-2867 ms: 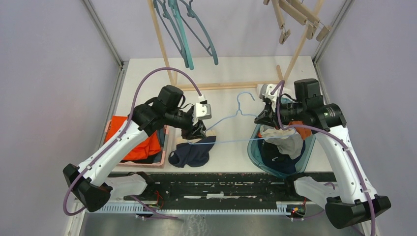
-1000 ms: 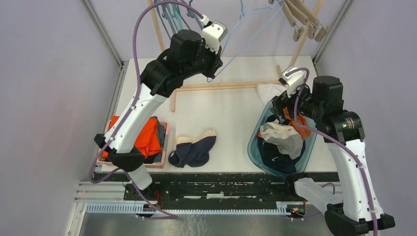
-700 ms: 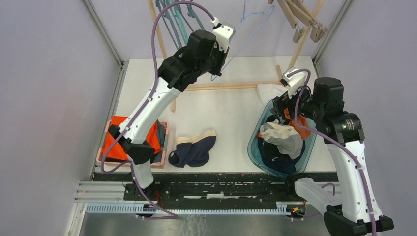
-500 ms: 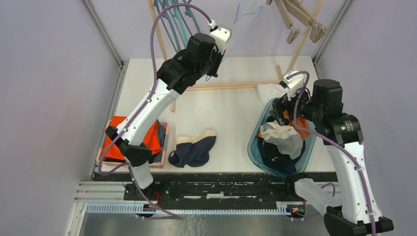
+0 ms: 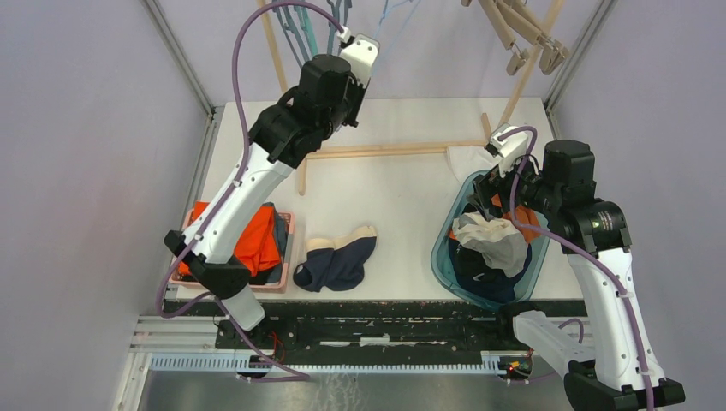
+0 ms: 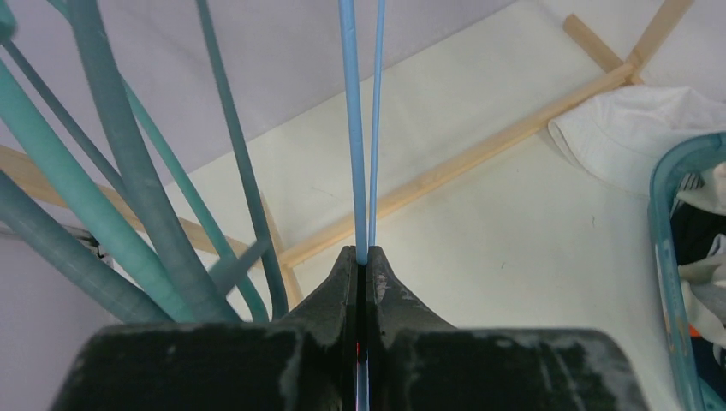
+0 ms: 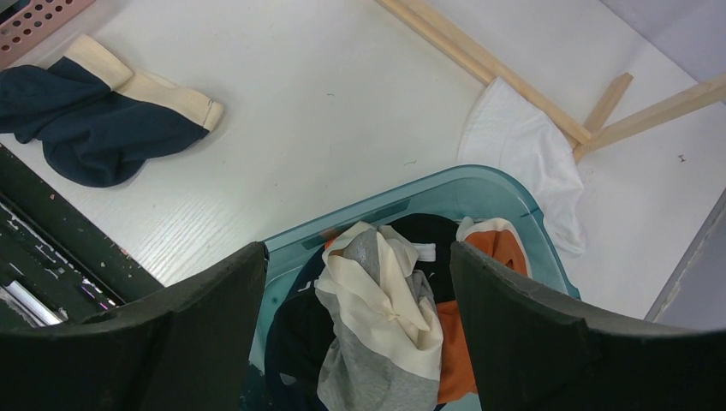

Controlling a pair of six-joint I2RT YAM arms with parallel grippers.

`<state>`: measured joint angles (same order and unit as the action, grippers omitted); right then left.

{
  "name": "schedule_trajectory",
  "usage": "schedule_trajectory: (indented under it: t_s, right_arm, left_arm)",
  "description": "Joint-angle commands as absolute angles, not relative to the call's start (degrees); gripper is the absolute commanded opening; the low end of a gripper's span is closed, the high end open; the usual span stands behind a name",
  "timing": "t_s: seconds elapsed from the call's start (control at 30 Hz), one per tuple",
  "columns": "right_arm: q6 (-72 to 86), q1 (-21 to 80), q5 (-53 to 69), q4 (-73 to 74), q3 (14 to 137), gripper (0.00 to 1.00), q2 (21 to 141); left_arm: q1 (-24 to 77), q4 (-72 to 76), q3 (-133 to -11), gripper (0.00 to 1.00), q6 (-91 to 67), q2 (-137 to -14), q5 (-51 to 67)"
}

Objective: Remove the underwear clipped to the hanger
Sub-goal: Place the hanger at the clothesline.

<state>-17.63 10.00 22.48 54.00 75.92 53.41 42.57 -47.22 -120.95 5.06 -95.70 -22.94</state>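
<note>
My left gripper (image 6: pixel 363 254) is shut on the thin light-blue wire hanger (image 6: pixel 355 128), held high at the back beside the teal hangers (image 6: pixel 128 197). In the top view the hanger (image 5: pixel 387 12) runs out of the upper edge, and no cloth shows on it. One piece of underwear, navy with a cream waistband (image 5: pixel 336 261), lies flat on the table. More underwear, grey, cream, orange and black (image 7: pixel 385 334), is piled in the teal basin (image 7: pixel 479 184). Above that pile my right gripper (image 7: pixel 358 250) stands open and holds nothing.
A pink tray (image 5: pixel 289 235) with a bright orange cloth (image 5: pixel 254 247) sits at the left. The wooden rack's base bars (image 5: pixel 394 150) cross the back of the table. Wooden clip hangers (image 5: pixel 522 30) hang at the upper right. A white cloth (image 5: pixel 467 158) lies behind the basin.
My left arm has lifted the blue hanger higher and carried it back to the teal hangers. The navy underwear stayed on the table. The right gripper let go of the hanger, turned and moved a little right.
</note>
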Motion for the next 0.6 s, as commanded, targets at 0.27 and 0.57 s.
schedule_trajectory:
  t_s: [0.27, 0.57]
  right_arm:
    - [-17.88, 9.79, 23.73, 51.95, 75.85, 0.87, 52.74]
    - [-18.33, 9.84, 23.97, 52.25, 75.52, 0.87, 52.51]
  left_arm:
    - [38.05, -40.70, -131.17, 0.03, 5.02, -104.33, -19.25]
    - [37.89, -32.73, -126.33, 0.03, 4.78, -103.96, -20.07]
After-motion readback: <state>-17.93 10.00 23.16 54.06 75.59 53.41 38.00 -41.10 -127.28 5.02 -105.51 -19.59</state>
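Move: My left hand already grips the light-blue hanger near its end. The free stretch of clothesline it goes to lies out of view, about 15 cm ahead, 8 cm to the right and 15 cm above. The teal hangers hang roughly 8 cm ahead and 8 cm left; the wooden clips are some 10 cm ahead and 30 cm right, both about 8 cm up. From my right hand that stretch is about 30 cm ahead, 20 cm left and 25 cm up. I push my left hand forward about 6 cm towards the clothesline in a low arch, carrying the light-blue hanger to the right of the teal ones: up some 2 cm at first, then down about 3.5 cm, easing slightly right. My fingers keep their pinch, and the wrist hardly turns. Whether the hook meets the line can't be seen. ##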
